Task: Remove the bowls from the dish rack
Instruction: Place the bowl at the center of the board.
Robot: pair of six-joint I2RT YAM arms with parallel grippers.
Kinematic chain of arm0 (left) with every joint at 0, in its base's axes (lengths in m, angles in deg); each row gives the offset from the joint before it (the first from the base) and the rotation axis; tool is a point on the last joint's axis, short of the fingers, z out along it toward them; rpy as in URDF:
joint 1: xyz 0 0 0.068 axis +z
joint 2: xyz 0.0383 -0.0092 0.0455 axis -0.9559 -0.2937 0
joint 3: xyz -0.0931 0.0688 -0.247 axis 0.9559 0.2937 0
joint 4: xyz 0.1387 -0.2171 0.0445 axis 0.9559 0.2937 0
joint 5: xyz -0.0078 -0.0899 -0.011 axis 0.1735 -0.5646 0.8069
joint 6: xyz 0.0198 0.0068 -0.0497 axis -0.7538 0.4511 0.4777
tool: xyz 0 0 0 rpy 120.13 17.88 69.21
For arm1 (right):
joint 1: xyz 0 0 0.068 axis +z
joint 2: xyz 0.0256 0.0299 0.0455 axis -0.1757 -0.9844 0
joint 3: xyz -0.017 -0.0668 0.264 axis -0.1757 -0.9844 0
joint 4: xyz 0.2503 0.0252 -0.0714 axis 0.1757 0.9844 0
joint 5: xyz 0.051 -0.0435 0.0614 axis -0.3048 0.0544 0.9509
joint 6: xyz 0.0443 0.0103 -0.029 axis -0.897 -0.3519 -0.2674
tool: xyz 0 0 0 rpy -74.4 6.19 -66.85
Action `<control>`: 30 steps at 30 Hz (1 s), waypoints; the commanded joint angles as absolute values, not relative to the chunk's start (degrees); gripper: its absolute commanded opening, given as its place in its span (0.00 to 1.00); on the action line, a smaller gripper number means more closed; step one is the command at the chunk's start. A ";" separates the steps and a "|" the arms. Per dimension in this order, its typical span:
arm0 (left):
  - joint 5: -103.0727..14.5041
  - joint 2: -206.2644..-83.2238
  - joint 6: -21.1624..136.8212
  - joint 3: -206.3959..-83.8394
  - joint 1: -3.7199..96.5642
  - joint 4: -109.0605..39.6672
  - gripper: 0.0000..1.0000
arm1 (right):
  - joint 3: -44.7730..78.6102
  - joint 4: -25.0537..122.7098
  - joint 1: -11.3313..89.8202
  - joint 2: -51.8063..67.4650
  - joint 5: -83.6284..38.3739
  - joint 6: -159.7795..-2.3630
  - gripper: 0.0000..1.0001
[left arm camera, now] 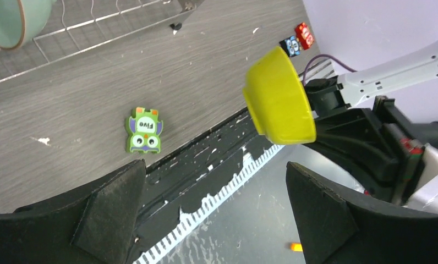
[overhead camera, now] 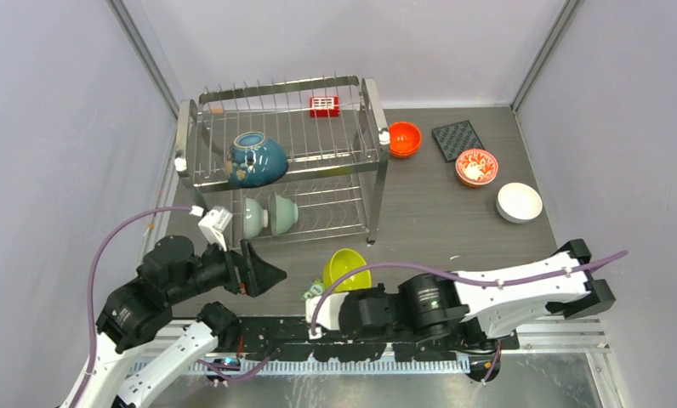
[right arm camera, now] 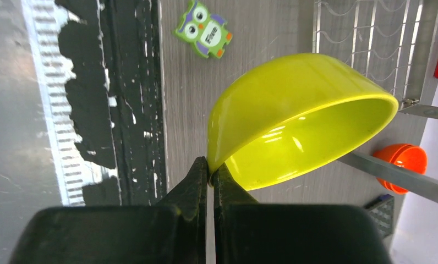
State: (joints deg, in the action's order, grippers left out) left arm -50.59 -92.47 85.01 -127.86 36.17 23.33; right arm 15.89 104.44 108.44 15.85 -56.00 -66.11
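Note:
The steel wire dish rack [overhead camera: 371,110] stands at the back left. A dark teal-blue bowl [overhead camera: 257,160] lies on its upper tier, and two pale green bowls [overhead camera: 254,218] stand on edge on the lower tier. My right gripper [right arm camera: 210,168] is shut on the rim of a yellow-green bowl [right arm camera: 294,110], held tilted above the table in front of the rack [overhead camera: 346,269]. My left gripper [left arm camera: 214,168] is open and holds nothing; it is near the rack's front left, pointing toward the yellow-green bowl [left arm camera: 280,99]. An orange bowl [overhead camera: 404,138], a flowered bowl [overhead camera: 476,167] and a white bowl [overhead camera: 519,202] sit on the table to the right.
A dark square mat [overhead camera: 457,139] lies at the back right beside the orange bowl. A green owl tile [left arm camera: 144,130] lies on the table near the front edge, under the held bowl. A red-white block [overhead camera: 324,105] is behind the rack.

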 commanded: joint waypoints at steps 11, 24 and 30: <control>-51.16 -99.14 85.51 -125.23 35.94 23.79 1.00 | 8.29 100.37 110.04 11.03 -57.06 -62.91 0.01; -12.88 -109.19 96.88 -120.08 -1.35 13.02 1.00 | 4.16 99.40 110.32 12.90 -56.44 -61.88 0.01; -6.84 -113.57 98.65 -121.25 -6.87 8.14 1.00 | 3.59 101.17 110.55 14.98 -54.87 -62.65 0.01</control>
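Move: The right hand grips the yellow bowl by its rim; the stretch of board beneath the bowl lies about 5 cm ahead, straight in line and some 18 cm down. From there the owl block is 6 cm ahead, 7 cm left; the rack's near right leg 20 cm ahead, 8 cm right. From the open left hand the bowl is about 1 cm ahead, 16 cm right, 6 cm lower; the owl block 2 cm ahead, 9 cm right, 22 cm down. Right hand lowers its pinched bowl about 8 cm while the open left descends, then swings right towards it. ##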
